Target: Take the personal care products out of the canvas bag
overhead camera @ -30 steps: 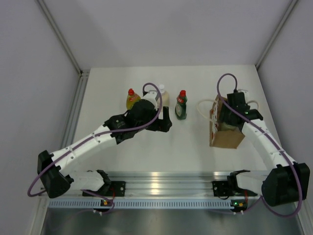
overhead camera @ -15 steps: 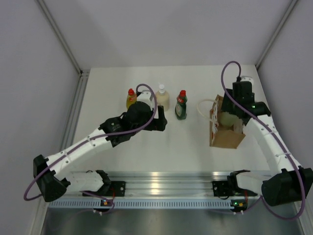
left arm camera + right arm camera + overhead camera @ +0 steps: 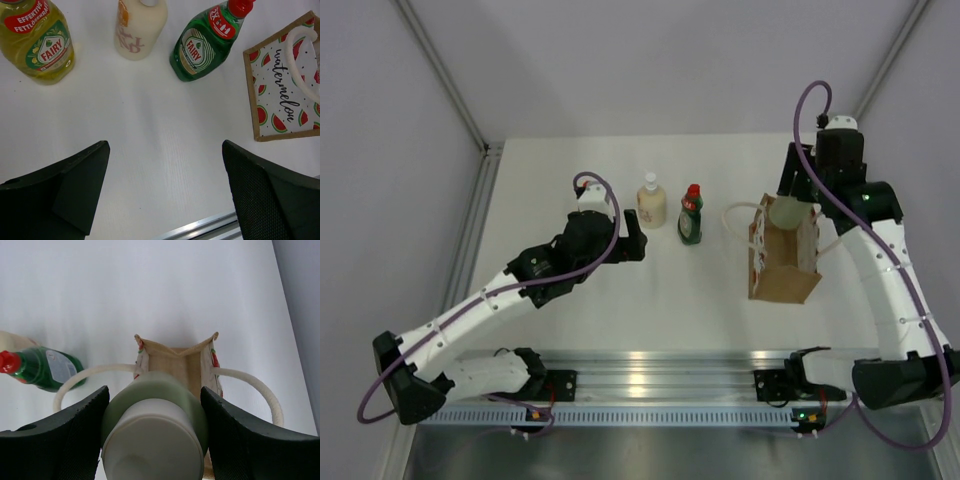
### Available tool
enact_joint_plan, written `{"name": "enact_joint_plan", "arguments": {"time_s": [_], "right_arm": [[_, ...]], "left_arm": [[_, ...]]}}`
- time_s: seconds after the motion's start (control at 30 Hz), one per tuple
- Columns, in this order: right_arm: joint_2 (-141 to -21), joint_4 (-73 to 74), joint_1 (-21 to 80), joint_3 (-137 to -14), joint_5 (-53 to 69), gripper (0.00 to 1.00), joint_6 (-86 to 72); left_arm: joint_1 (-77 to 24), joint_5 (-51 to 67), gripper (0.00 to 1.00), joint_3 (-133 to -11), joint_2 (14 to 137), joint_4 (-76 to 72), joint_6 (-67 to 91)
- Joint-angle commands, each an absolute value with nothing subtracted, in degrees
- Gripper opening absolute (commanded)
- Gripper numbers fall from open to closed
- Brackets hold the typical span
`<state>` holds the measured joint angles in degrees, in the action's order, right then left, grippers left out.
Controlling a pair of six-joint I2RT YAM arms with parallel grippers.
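Observation:
My right gripper is shut on the pale grey-beige bottle with a white cap, holding it just above the open mouth of the canvas bag. The bag stands upright below the bottle, and its white handles hang out to both sides. Three personal care products stand on the table to the bag's left: a yellow bottle, a cream bottle and a dark green bottle with a red cap. My left gripper is open over bare table, a little in front of them.
The bag's watermelon-printed side panel faces the left wrist camera. White walls enclose the table on the left, back and right, and an aluminium rail runs along the near edge. In the top view my left arm hides the yellow bottle.
My right gripper has risen out of the bag with the pale bottle in it. My left arm has moved left along the row of bottles.

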<state>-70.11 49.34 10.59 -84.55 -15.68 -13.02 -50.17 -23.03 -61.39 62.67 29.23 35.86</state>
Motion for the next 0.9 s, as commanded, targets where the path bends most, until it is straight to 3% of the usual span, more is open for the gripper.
{"name": "enact_joint_plan", "arguments": {"time_s": [0.0,0.23,0.47,0.87], "right_arm": [[-70.13,49.03,13.78,-93.24,-13.71,0.0,-12.04],[-73.12,50.36,29.86,-100.01,-16.08,0.0,-13.88],[-79.01,45.28,45.59,-99.14,-19.16,0.0,-16.08],[-89.47,24.63,53.61,-89.49,-15.56,0.0,-14.07]], "left_arm": [[-49.75,-26.19,0.98,-60.91,60.73,29.71,36.65],[-49.48,-29.52,0.98,-61.17,59.15,31.37,36.21],[-49.31,-36.82,0.98,-61.0,55.11,36.03,35.68],[-49.31,-34.81,0.98,-60.12,44.4,42.45,33.93]]}}
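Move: The pale bottle is already in the right gripper, just above the canvas bag, whose middle is about 3 cm back and 22 below. Its goal is the clear table in front of the lotion bottle, roughly 33 cm left, 4 back and 30 below. The lotion bottle stands about 30 left and 10 ahead, the green bottle 21 left and 6 ahead. That clear spot lies nearly under the left hand, about 4 cm ahead and 25 below. Keep the right gripper's hold on the pale bottle and swing it some 30 cm left, away from the bag and drawing back slightly, rising about 5 cm first and then sinking about 10, while the hand turns roughly 40 degrees counter-clockwise. Meanwhile take the open, empty left gripper left and up, out of the way, turning it counter-clockwise too. ##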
